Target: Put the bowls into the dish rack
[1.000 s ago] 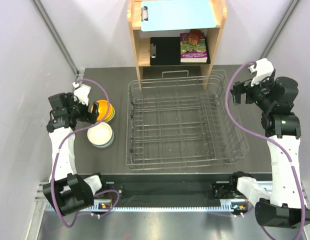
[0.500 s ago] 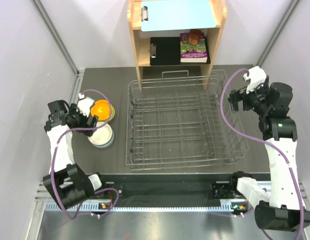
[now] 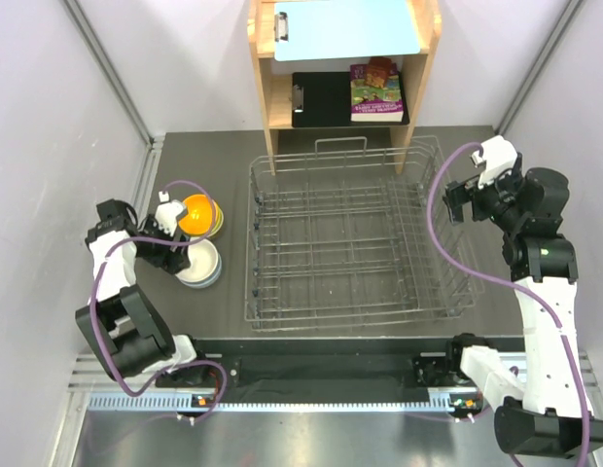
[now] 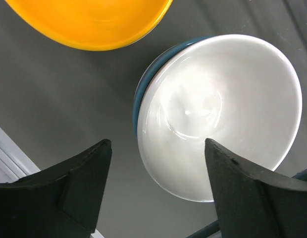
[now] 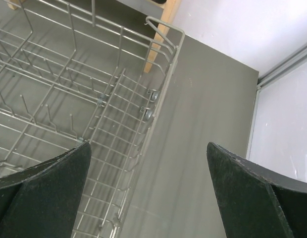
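Left of the dish rack (image 3: 350,238) stand two stacks of bowls. The white bowl (image 3: 198,261) (image 4: 218,109) rests in a blue bowl (image 4: 140,87). Behind it, the orange bowl (image 3: 196,212) (image 4: 89,22) tops a stack with a lime green rim showing. My left gripper (image 3: 178,255) (image 4: 157,144) hangs open just over the white bowl's left rim, one finger (image 4: 242,198) above its inside and the other (image 4: 69,193) outside it. The right gripper (image 3: 455,202) (image 5: 148,145) is open with nothing between its fingers, above the rack's (image 5: 84,104) far right wall.
A wooden shelf unit (image 3: 272,97) stands behind the rack, holding a blue clipboard (image 3: 345,27), a black clipboard (image 3: 321,97) and a book (image 3: 376,89). A white wall with a metal rail (image 3: 144,185) closes the left side near the bowls.
My left gripper swung from beside the orange bowl toward the near side and down over the white bowl, its jaws narrowing a little. The right arm shifted slightly.
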`<state>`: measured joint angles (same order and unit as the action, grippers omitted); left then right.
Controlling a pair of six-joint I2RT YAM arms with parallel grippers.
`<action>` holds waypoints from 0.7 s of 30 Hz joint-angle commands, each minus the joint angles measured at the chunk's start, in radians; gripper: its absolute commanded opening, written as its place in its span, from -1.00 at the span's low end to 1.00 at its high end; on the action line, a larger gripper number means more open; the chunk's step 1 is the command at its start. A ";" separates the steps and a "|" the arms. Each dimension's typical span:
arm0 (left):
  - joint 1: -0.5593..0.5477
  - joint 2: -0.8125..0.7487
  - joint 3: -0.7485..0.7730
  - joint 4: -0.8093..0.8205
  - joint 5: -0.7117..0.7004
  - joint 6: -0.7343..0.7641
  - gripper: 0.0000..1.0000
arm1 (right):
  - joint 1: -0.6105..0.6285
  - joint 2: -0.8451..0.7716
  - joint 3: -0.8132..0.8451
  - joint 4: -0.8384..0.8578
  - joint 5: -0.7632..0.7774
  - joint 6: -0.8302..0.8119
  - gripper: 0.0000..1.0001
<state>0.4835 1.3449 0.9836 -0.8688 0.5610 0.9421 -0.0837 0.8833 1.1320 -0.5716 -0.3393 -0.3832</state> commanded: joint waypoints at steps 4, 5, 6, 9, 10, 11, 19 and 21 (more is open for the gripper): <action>0.007 0.013 0.026 -0.027 0.056 0.044 0.30 | -0.010 -0.015 -0.001 0.021 -0.032 0.007 0.99; 0.007 0.010 0.026 -0.029 0.057 0.044 0.07 | -0.010 -0.017 -0.001 0.022 -0.033 0.010 0.99; 0.007 0.008 0.027 -0.030 0.060 0.044 -0.04 | -0.010 -0.015 -0.001 0.021 -0.036 0.012 0.99; 0.006 -0.001 0.027 -0.036 0.068 0.043 -0.24 | -0.008 -0.009 -0.001 0.022 -0.047 0.021 0.99; 0.006 -0.004 0.030 -0.038 0.071 0.044 -0.30 | -0.008 -0.009 -0.001 0.022 -0.056 0.024 0.99; 0.007 -0.007 0.033 -0.039 0.073 0.043 -0.35 | -0.008 -0.009 -0.001 0.024 -0.061 0.027 0.99; 0.006 -0.007 0.090 -0.079 0.117 0.024 -1.00 | -0.002 0.006 0.014 0.015 -0.104 0.052 0.99; 0.007 -0.004 0.108 -0.082 0.134 0.014 -1.00 | -0.001 0.008 0.020 0.010 -0.112 0.058 0.99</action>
<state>0.4843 1.3510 1.0210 -0.9112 0.6186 0.9649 -0.0834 0.8871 1.1255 -0.5716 -0.4080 -0.3508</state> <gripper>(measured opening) 0.046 0.996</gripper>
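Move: The white bowl, top of its stack, has its middle about 5 cm right of the left hand, 1 cm back and 2 cm lower, its left rim between the open fingers. A blue bowl sits beneath it, some 6 cm right, 2 cm back and 5 cm down. The yellow bowl lies roughly 10 cm ahead, 4 cm right; the dish rack's middle 43 cm right, 3 cm ahead. From the right hand the white bowl is about 58 cm left, 6 cm back, 25 cm lower. The white bowl's left rim gets pinched: the left hand stays almost in place, pointing steeply down, while its fingers close from wide open to nearly shut, one inside the bowl and one outside. Only with the rim gripped does the hand start to rise, about 1 cm, easing slightly right, the wrist hardly turning. ##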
